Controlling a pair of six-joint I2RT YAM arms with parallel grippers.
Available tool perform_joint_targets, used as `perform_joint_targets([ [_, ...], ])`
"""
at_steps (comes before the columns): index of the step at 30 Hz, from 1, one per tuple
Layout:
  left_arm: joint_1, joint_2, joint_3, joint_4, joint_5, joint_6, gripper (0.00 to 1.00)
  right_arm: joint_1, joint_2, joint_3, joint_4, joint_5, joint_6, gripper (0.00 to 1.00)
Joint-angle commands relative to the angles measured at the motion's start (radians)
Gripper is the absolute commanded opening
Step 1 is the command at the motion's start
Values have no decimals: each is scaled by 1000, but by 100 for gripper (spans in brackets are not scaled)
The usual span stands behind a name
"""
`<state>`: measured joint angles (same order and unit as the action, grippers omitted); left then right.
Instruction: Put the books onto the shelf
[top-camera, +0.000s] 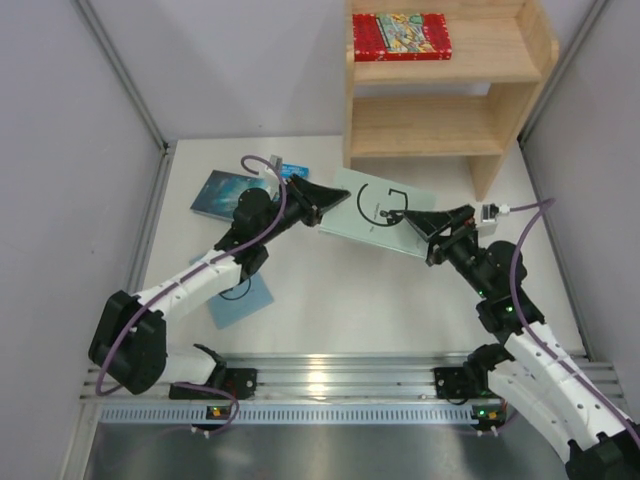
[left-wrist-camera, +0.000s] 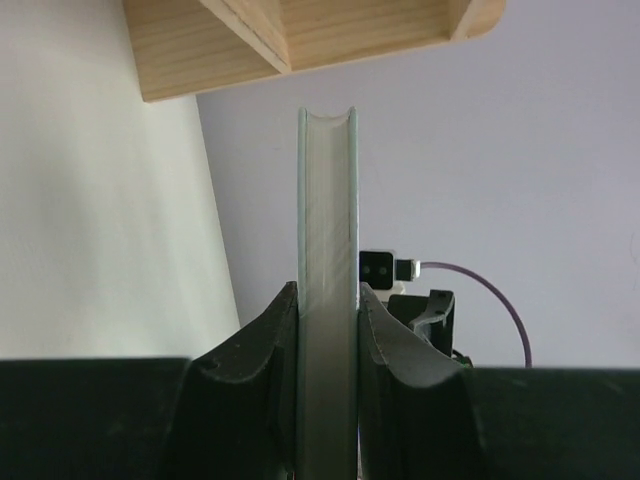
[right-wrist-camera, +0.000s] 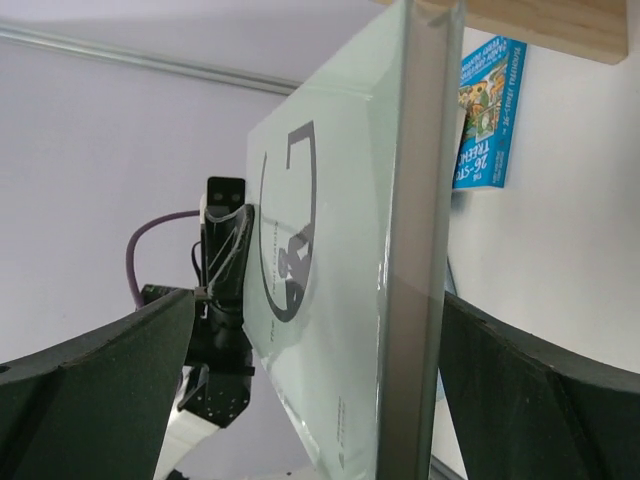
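Observation:
A pale blue-green book (top-camera: 378, 208) with a black circular mark hangs above the table between my two grippers. My left gripper (top-camera: 318, 200) is shut on its left edge; in the left wrist view the book's edge (left-wrist-camera: 327, 200) stands pinched between both fingers (left-wrist-camera: 268, 350). My right gripper (top-camera: 426, 222) is open around the right edge, where the spine (right-wrist-camera: 418, 300) sits close to the right finger (right-wrist-camera: 540, 390) and far from the left one. A red book (top-camera: 401, 36) lies on the top tier of the wooden shelf (top-camera: 505, 100).
On the table lie a dark teal book (top-camera: 220, 192), a bright blue book (top-camera: 291, 170) (right-wrist-camera: 487, 110) behind my left arm, and a second pale book (top-camera: 246, 299) partly under that arm. Grey walls close in both sides. The shelf's lower tier (top-camera: 425, 125) holds nothing.

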<state>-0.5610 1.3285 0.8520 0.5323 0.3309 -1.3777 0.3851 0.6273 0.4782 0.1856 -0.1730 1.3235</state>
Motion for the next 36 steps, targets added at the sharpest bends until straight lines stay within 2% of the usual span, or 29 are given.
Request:
perform_joint_targets([
  [1,-7,-32,82,236,-107,-95,0,9,2,-9,31,43,35,100],
  [6,-39,-34,122,169,-191,-23,0,9,-12,-69,124,85,98,100],
  [12,-112,6,117,202,-311,6,0,73,90,-41,227,139,140,99],
  [14,-131,29,117,221,-323,3,0,103,121,-49,290,167,154,93],
  [15,-137,37,117,227,-322,6,0,116,130,-50,310,196,166,85],
  [18,-155,61,111,247,-323,29,0,129,167,-41,365,233,171,73],
  [19,-155,70,108,250,-316,34,0,135,179,-35,368,240,169,61],
  [21,-152,66,50,302,-322,-1,0,139,183,-13,330,282,136,46],
  [22,-149,57,23,336,-322,-9,0,150,183,-12,312,299,129,33],
  [23,-136,52,-13,357,-320,-24,0,152,183,-30,330,312,125,26],
  [24,-125,48,-24,357,-288,-32,0,153,184,-42,348,329,118,2],
  [27,-89,35,-37,324,-218,-9,0,149,178,-99,425,391,141,0],
  [30,-70,29,-42,299,-152,15,2,133,187,-83,468,403,108,0],
  [31,-62,26,-45,296,-115,19,9,130,196,-73,474,406,100,0],
  [32,-45,26,-54,294,-102,19,24,129,201,-52,486,411,94,0],
  [34,-28,11,-68,294,-86,16,32,129,216,-27,497,432,80,0],
  [35,-10,6,-85,298,-81,9,18,127,221,-6,512,440,69,0],
  [36,-2,3,-91,313,-76,14,10,129,227,5,517,444,47,0],
])
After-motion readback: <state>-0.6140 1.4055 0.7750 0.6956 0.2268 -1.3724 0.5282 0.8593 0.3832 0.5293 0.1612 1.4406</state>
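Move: The light green book hangs level in the left hand's grip by its left edge, its middle about 11 cm to that hand's right and 2 cm back. From the right hand, wide open around the book's right end, the middle is some 9 cm left and 3 cm ahead, at the same height. The shelf's lower board lies about 30 cm ahead, 3 cm right and 12 cm below the right hand; the blue paperback lies about 24 cm ahead, 14 cm left and 29 cm below the left hand. The book's right end is taken by the right hand: it slides forward about 5 cm and sinks 3 cm, deeper over the book, closes from wide open to about half and turns some 10 degrees clockwise while its left side rises. The left hand keeps its pinch, going slightly forward and up, then right and down, ending 3 cm lower, swinging 10 degrees counter-clockwise and mostly back. ##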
